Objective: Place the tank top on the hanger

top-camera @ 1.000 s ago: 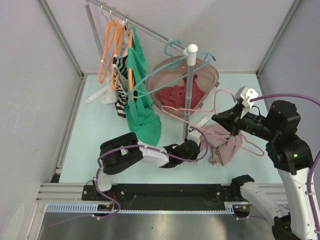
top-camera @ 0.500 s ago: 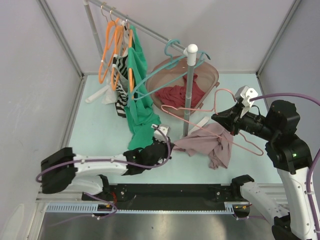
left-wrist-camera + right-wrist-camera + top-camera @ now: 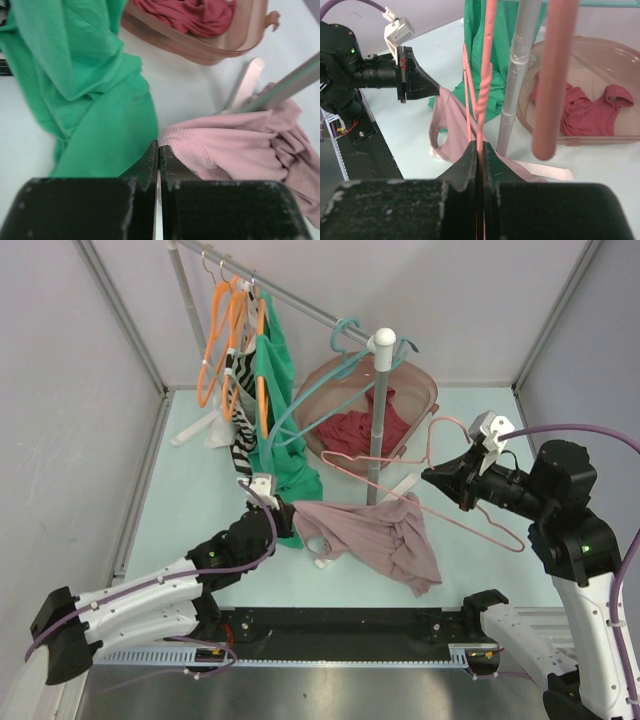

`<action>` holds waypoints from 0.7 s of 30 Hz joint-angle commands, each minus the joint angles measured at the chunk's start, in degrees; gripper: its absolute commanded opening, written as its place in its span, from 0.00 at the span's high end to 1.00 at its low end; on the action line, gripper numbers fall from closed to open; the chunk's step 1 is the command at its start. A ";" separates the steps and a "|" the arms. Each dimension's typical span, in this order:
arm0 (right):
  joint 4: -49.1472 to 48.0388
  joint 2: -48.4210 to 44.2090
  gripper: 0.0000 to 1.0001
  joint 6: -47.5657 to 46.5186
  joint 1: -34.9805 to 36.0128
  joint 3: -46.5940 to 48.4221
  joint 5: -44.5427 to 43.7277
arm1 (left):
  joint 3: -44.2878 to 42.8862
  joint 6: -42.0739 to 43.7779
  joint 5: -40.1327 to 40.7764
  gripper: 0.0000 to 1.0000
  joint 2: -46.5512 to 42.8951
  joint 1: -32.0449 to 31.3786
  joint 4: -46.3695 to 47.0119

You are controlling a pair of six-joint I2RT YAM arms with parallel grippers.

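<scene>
The dusty mauve-pink tank top (image 3: 380,540) lies stretched across the table, left of the rack pole's foot to the front right. My left gripper (image 3: 287,518) is shut on its left hem; in the left wrist view the ribbed hem (image 3: 200,145) meets the closed fingertips (image 3: 159,150). My right gripper (image 3: 433,478) hovers above the top's right part, shut on the thin light-pink hanger (image 3: 440,421). Seen from the right wrist, the hanger's twisted wire (image 3: 487,75) rises from between the closed jaws (image 3: 481,146), with the tank top (image 3: 451,117) below.
A green garment (image 3: 285,455) hangs from the rail beside my left gripper. The rack pole (image 3: 378,420) stands between the grippers. Behind it sits a brown basket (image 3: 425,390) with a dark red garment (image 3: 350,428). Orange hangers (image 3: 225,340) and a teal hanger (image 3: 340,335) hang on the rail.
My left arm has swung out to the left and back, dragging the tank top's hem with it and spreading the fabric. The right gripper and hanger have barely moved.
</scene>
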State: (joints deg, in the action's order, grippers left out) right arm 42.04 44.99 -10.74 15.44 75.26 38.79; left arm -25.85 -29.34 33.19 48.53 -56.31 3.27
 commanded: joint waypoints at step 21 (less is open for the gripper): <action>-3.99 -1.31 1.00 3.62 0.82 -8.82 1.82 | 10.63 -15.64 -19.47 0.31 0.86 12.90 2.26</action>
State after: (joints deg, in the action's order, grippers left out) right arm 40.93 43.97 -8.08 15.68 67.13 39.92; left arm -19.70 -35.38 19.55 51.05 -43.70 -0.38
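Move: The left hand pinches the tank top's left end; the table spot for it is some 13 cm below and 3 cm left. The tank top's middle lies about 18 cm right and 3 cm back, the green shirt's hem part about 7 cm ahead and 2 cm left. From the right hand, holding the hanger, the tank top is some 38 cm below, 13 cm left, 2 cm ahead, and the pole's foot 12 cm left, 9 cm ahead. Left hand sinks some 8 cm, drifting left, opening to release the tank top; right lowers hanger 5 cm. ##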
